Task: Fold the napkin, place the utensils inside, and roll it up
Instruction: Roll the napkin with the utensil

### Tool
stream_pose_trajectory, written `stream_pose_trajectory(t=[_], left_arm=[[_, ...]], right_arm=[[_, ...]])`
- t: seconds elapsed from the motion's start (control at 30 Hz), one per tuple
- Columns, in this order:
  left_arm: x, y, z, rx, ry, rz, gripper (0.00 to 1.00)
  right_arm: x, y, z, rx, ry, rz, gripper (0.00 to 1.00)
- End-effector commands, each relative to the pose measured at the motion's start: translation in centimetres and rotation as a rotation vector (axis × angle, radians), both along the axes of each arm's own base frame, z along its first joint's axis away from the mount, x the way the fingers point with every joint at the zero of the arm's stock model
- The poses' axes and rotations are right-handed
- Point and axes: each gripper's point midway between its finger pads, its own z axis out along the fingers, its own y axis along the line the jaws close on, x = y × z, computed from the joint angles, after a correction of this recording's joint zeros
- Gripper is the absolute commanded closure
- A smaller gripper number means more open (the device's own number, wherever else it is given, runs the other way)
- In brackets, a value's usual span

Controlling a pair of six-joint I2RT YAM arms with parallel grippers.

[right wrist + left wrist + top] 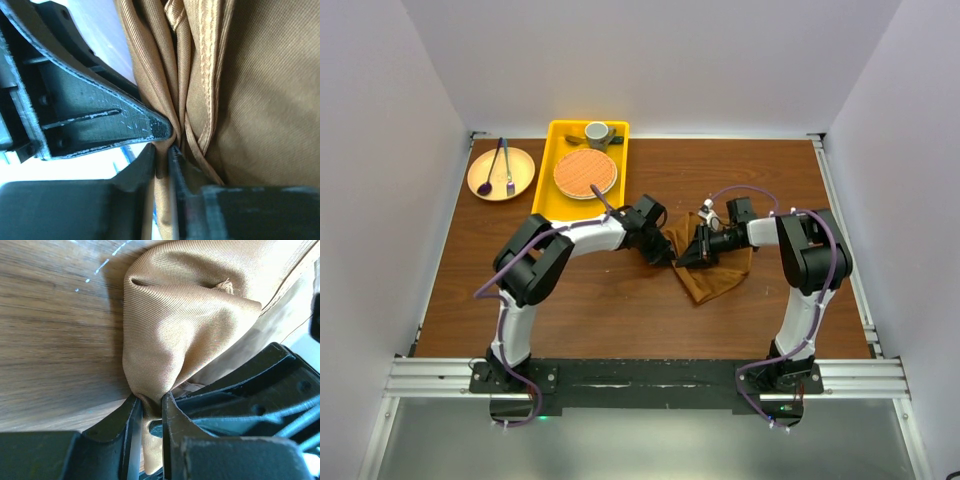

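Observation:
The rust-brown napkin (717, 272) lies bunched on the table between my two grippers. My left gripper (660, 246) is shut on a gathered fold of it, and the left wrist view shows the napkin (185, 325) ballooning out above the left gripper (151, 402). My right gripper (693, 248) meets it from the right. In the right wrist view the right gripper (162, 152) pinches a strip of napkin (260, 90), with a finger of the left gripper (100, 125) close beside it. The utensils are in view.
A yellow tray (548, 195) at the back holds a round orange woven mat (585, 172) and a small cup (597, 132). To its left, a tan plate (523, 170) carries a purple spoon (486, 182) and a fork (507, 165).

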Motion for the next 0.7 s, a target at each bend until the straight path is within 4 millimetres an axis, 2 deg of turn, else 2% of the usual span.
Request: stream_pose_trajectory(t=[0.0,0.03,0.07,0.1,0.17,0.23,0.27,0.3,0.33,0.37,0.4,0.47,0.5,0.57,0.67], left_arm=[[0.4,2.2,-1.4,0.132,0.014,0.020,1.00],[0.3,2.3,-1.2,0.141,0.023,0.023,1.00],[0.5,2.1,-0.8,0.136,0.029,0.029,1.00],[0.0,2.4,-0.8,0.153,0.057,0.026,1.00],[-0.3,2.5,-0.5,0.183,0.096,0.021,1.00],[-0.4,2.5,-0.2,0.192,0.109,0.014,1.00],[-0.6,2.6,-0.1,0.202,0.121,0.015,1.00],[-0.6,2.7,0.0,0.205,0.126,0.013,1.00],[-0.5,2.5,0.0,0.209,0.126,0.009,1.00],[-0.8,2.8,0.0,0.224,0.140,0.002,1.00],[-0.9,2.9,-0.1,0.233,0.148,-0.001,1.00],[-1.0,2.9,-0.1,0.242,0.154,-0.005,1.00],[-1.1,2.9,-0.1,0.240,0.159,-0.007,1.00],[-1.3,2.8,-0.1,0.236,0.170,-0.010,1.00],[-1.4,2.9,0.1,0.236,0.176,-0.010,1.00]], right_arm=[[-1.6,-0.9,1.0,-0.154,-0.054,0.079,0.76],[-1.0,-1.4,0.9,-0.220,-0.084,0.068,0.71],[-0.7,-1.6,1.9,-0.253,-0.129,0.066,0.67],[-1.2,-1.6,2.2,-0.290,-0.144,0.089,0.56],[-0.2,-2.2,2.9,-0.398,-0.227,0.076,0.46],[0.0,-1.6,4.8,-0.460,-0.334,0.101,0.36],[0.5,-2.0,4.9,-0.528,-0.379,0.093,0.34],[0.3,-1.1,6.1,-0.545,-0.449,0.110,0.30],[0.4,-0.9,6.4,-0.570,-0.485,0.111,0.28],[1.0,-1.5,6.4,-0.651,-0.532,0.089,0.27],[0.5,-0.7,6.9,-0.677,-0.595,0.115,0.27],[1.1,-1.5,7.5,-0.814,-0.710,0.076,0.26],[0.4,-0.2,8.2,-0.808,-0.802,0.086,0.26],[0.3,0.4,8.8,-0.867,-0.893,0.043,0.25],[-0.2,1.3,9.2,-0.858,-0.945,0.012,0.25]])
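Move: The rolled edge of the napkin is already pinched by both hands. Its middle lies about 1 cm back and 1 cm right of the right gripper, and some 3 cm back and 3 cm right of the left one, about 1 cm lower than either. The unrolled part is centred roughly 7 cm right of the right gripper and 1 cm back. The yellow tray is about 20 cm ahead and 20 cm left of the left gripper. Open the right fingers wide to let go of the napkin roll and raise that gripper about 8 cm off it, swinging the wrist some 60 degrees so the fingers, first aimed left, end steeply down over the roll. Meanwhile keep the left pinch on the roll, easing that hand about 2 cm left with a slight tilt. ##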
